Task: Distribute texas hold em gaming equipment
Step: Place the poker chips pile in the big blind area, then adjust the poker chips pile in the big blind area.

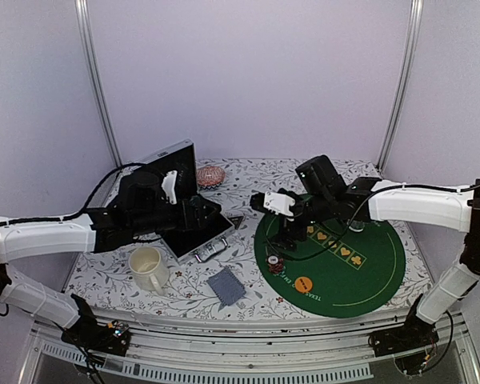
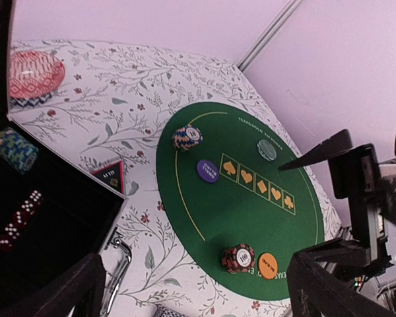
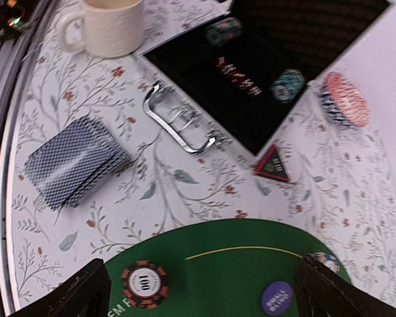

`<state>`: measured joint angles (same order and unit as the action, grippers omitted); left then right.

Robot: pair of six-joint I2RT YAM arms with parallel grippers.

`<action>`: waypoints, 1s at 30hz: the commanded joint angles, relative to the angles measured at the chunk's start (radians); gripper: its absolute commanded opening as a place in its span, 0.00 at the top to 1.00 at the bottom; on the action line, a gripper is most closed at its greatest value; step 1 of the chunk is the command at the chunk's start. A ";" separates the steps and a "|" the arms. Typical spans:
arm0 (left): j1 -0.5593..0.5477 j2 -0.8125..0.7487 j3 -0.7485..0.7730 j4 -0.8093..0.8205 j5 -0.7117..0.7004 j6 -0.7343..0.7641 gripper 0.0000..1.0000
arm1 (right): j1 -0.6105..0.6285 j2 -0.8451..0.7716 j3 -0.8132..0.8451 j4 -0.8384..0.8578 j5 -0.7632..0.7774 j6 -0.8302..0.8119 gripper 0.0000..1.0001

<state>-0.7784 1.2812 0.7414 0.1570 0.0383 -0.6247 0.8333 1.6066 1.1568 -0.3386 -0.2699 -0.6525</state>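
A green round poker mat point(image 1: 360, 264) lies on the right of the table. On it stand a black-red chip stack point(image 1: 274, 264) point(image 2: 238, 258) point(image 3: 144, 284), a blue-orange chip stack point(image 2: 187, 137), an orange disc point(image 1: 303, 284) point(image 2: 268, 265), a purple disc point(image 2: 208, 170) point(image 3: 276, 297) and a pale clear disc point(image 2: 267, 150). The grey-blue card deck point(image 1: 226, 286) point(image 3: 72, 162) and the black-red triangle marker point(image 2: 110, 175) point(image 3: 272, 165) lie off the mat. My right gripper point(image 1: 286, 238) point(image 3: 204, 300) hangs open and empty above the mat's left edge. My left gripper point(image 1: 212, 212) point(image 2: 198, 297) is open and empty beside the case.
An open black case point(image 1: 180, 204) point(image 3: 264, 59) holds blue-green chip stacks point(image 2: 15, 150) point(image 3: 287, 86) and red dice point(image 2: 16, 221); its metal handle point(image 3: 181, 125) sticks out. A cream mug point(image 1: 148, 268) point(image 3: 105, 26) stands front left. A pink patterned round object point(image 1: 211, 176) point(image 2: 34, 74) sits at the back.
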 commanded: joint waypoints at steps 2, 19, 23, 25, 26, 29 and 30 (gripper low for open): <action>0.073 -0.114 0.041 -0.108 -0.038 0.105 0.02 | -0.007 -0.124 -0.020 0.321 0.453 0.173 0.01; 0.143 -0.268 0.020 -0.373 -0.111 0.328 0.02 | -0.024 -0.119 0.128 -0.201 0.602 1.196 0.01; 0.145 -0.291 0.003 -0.387 -0.099 0.331 0.02 | 0.020 -0.016 0.175 -0.336 0.533 1.334 0.01; 0.144 -0.296 0.009 -0.396 -0.055 0.330 0.02 | 0.036 0.050 0.196 -0.365 0.476 1.349 0.01; 0.144 -0.299 0.013 -0.399 -0.038 0.329 0.02 | 0.046 0.081 0.212 -0.389 0.469 1.351 0.01; 0.144 -0.311 0.027 -0.427 0.010 0.329 0.02 | 0.077 0.158 0.260 -0.443 0.454 1.363 0.01; 0.145 -0.313 0.035 -0.441 0.021 0.332 0.02 | 0.082 0.183 0.269 -0.455 0.442 1.370 0.01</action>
<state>-0.6464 0.9886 0.7547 -0.2268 -0.0128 -0.3134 0.8864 1.7264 1.3552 -0.6678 0.2214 0.6384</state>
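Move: My empty right hand has the red poker chips pile almost beneath it, about 14 cm below, 2 cm back and 2 cm left. The orange big blind marker lies about 4 cm nearer me than that pile and 6 cm to its right. The purple small blind marker is about 10 cm ahead of my hand and 5 cm right, with the blue chips pile some 16 cm ahead and 3 cm right. From my left hand the red pile is about 15 cm right, 5 cm back and 18 cm below. Leaving the released red pile, I swing my open right hand up some 18 cm, forward and to the right by about 10 cm each. Then I bring it down some 20 cm and back, drifting left, over the mat between the red pile and the small blind marker, turning about 70 degrees clockwise and tipping the fingers down. My open left hand withdraws about 9 cm left over the case. ##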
